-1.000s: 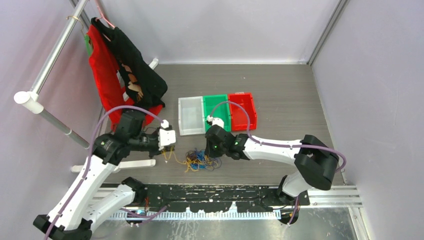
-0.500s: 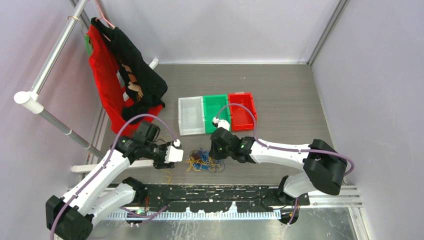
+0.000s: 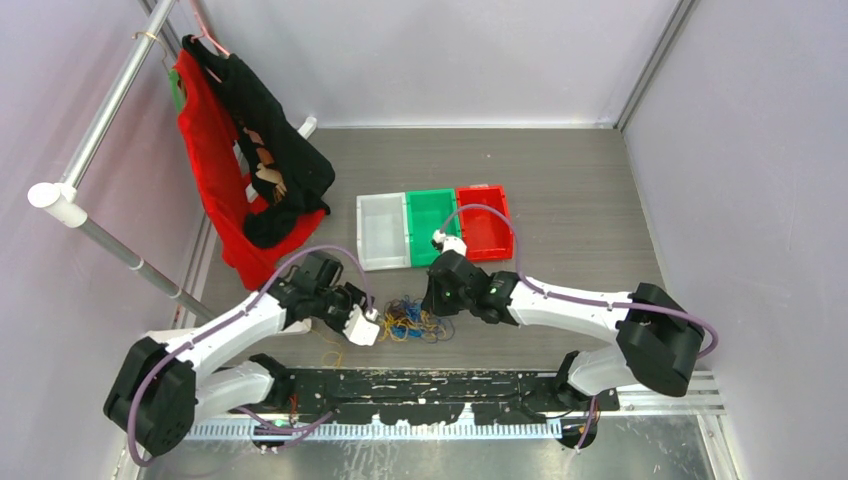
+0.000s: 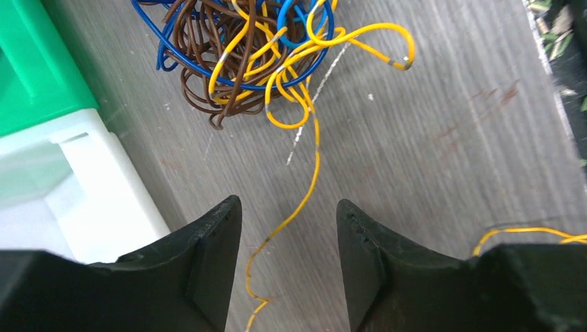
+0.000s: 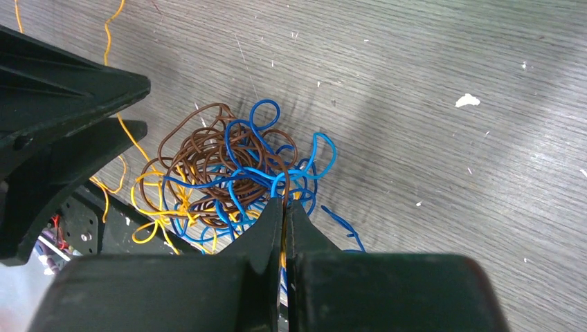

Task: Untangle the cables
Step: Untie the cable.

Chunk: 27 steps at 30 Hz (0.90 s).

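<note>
The cables [image 3: 412, 322] are a small tangle of blue, yellow and brown strands on the grey table, between my two grippers. My left gripper [image 3: 366, 327] sits just left of the tangle. In the left wrist view it [image 4: 287, 204] is open, and one yellow strand [image 4: 304, 190] trails from the tangle [image 4: 242, 48] across the table between its fingers. My right gripper [image 5: 284, 205] is shut on strands at the far right edge of the tangle [image 5: 221, 162]; a thin brown and yellow strand shows pinched between its jaws.
White [image 3: 382, 232], green [image 3: 432, 222] and red [image 3: 484, 222] bins stand in a row just behind the tangle. A loose yellow strand [image 3: 331, 350] lies by the black rail [image 3: 420, 385]. Red and black clothes [image 3: 250, 150] hang on a rack at back left.
My left gripper opened, let go of the yellow strand it held, and moved down beside the tangle. The right gripper stayed shut and shifted slightly right.
</note>
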Motion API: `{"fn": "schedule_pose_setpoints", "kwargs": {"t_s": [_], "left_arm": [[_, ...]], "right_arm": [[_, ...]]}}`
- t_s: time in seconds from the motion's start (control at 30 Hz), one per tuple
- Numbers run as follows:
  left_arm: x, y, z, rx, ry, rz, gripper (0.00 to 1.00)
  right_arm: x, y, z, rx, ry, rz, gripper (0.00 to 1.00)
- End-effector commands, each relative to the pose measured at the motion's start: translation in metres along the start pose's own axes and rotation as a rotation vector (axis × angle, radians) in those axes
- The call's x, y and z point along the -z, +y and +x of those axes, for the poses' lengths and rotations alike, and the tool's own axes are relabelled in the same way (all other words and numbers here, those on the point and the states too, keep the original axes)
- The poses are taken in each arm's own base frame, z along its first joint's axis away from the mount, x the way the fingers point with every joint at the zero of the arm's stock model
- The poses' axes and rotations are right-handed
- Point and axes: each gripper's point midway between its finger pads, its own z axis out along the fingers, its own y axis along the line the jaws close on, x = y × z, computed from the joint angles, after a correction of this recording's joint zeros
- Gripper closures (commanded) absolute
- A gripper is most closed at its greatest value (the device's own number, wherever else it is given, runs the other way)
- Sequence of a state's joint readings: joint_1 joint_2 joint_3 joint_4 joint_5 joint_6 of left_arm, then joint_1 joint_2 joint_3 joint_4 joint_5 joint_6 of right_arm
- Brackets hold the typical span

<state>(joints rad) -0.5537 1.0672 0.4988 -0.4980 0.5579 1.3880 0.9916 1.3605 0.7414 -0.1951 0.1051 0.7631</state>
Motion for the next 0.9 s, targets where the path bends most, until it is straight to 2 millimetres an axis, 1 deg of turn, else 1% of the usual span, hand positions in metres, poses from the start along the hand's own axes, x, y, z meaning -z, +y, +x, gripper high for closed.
{"fn": "schedule_pose_setpoints", "kwargs": {"t_s": [0.0, 0.1, 0.17, 0.23, 0.3, 0.33, 0.37, 0.4, 0.43, 0.5, 0.53, 0.57, 0.63, 0.77, 0.8, 0.87], "left_arm": [[-0.006, 0.028, 0.0, -0.223, 0.002, -0.071, 0.51], [-0.009, 0.031, 0.004, -0.282, 0.02, -0.092, 0.78], [-0.005, 0.038, 0.003, -0.319, 0.036, -0.124, 0.99], [0.008, 0.049, -0.004, -0.329, 0.044, -0.16, 1.0], [0.028, 0.058, -0.022, -0.335, 0.023, -0.187, 1.0], [0.04, 0.064, -0.035, -0.339, 0.0, -0.21, 1.0], [0.05, 0.068, -0.047, -0.357, -0.031, -0.238, 1.0], [0.059, 0.071, -0.06, -0.381, -0.065, -0.26, 1.0], [0.068, 0.071, -0.073, -0.403, -0.099, -0.275, 1.0], [0.081, 0.066, -0.093, -0.458, -0.158, -0.274, 1.0], [0.086, 0.064, -0.1, -0.489, -0.176, -0.276, 1.0], [0.091, 0.063, -0.106, -0.51, -0.189, -0.284, 1.0], [0.098, 0.065, -0.114, -0.543, -0.203, -0.309, 1.0], [0.112, 0.074, -0.127, -0.562, -0.221, -0.355, 1.0], [0.115, 0.075, -0.13, -0.565, -0.225, -0.364, 1.0], [0.121, 0.08, -0.135, -0.566, -0.232, -0.383, 1.0]], "right_arm": [[0.009, 0.011, -0.011, -0.026, -0.031, -0.068, 0.98], [0.011, 0.009, -0.009, -0.03, -0.018, -0.075, 0.98], [0.014, 0.007, -0.008, -0.034, -0.011, -0.078, 0.98], [0.021, 0.005, -0.012, -0.037, -0.024, -0.087, 0.96], [0.032, 0.007, -0.024, -0.03, -0.066, -0.116, 0.93], [0.04, 0.01, -0.033, -0.016, -0.102, -0.139, 0.88], [0.05, 0.016, -0.045, 0.004, -0.153, -0.172, 0.77], [0.058, 0.02, -0.055, 0.043, -0.2, -0.196, 0.56], [0.066, 0.027, -0.065, 0.064, -0.25, -0.225, 0.5], [0.081, 0.037, -0.086, 0.129, -0.352, -0.272, 0.38], [0.089, 0.044, -0.096, 0.156, -0.395, -0.291, 0.34], [0.096, 0.05, -0.105, 0.179, -0.429, -0.308, 0.31], [0.104, 0.066, -0.115, 0.236, -0.45, -0.352, 0.29], [0.118, 0.113, -0.121, 0.308, -0.467, -0.558, 0.28], [0.119, 0.12, -0.118, 0.322, -0.461, -0.594, 0.28], [0.128, 0.138, -0.117, 0.35, -0.486, -0.679, 0.29]]}}
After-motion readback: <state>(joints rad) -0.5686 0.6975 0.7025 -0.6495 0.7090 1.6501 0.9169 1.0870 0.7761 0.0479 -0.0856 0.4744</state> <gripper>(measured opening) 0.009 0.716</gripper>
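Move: The single yellow strand lying between the open left fingers is about 2 cm ahead of the left hand, 1 cm right and 1 cm below. The cable tangle is some 10 cm to that hand's right and 2 cm back; the white box is about 15 cm ahead and 3 cm right. From the right hand, which still pinches the tangle, the tangle's middle is about 2 cm left, 2 cm back and 3 cm lower, and the yellow strand some 12 cm left, level fore and aft. Ease the left gripper about 2 cm forward onto the yellow strand, shut the fingers on it, then lift it some 16 cm, drawing slightly back at the top and tilting the fingertips up about 30 degrees. Keep the right hand nearly still until the left has its pinch, then open it wide to let go of the tangle and raise it about 15 cm, tilting up too and swinging left at the end. ##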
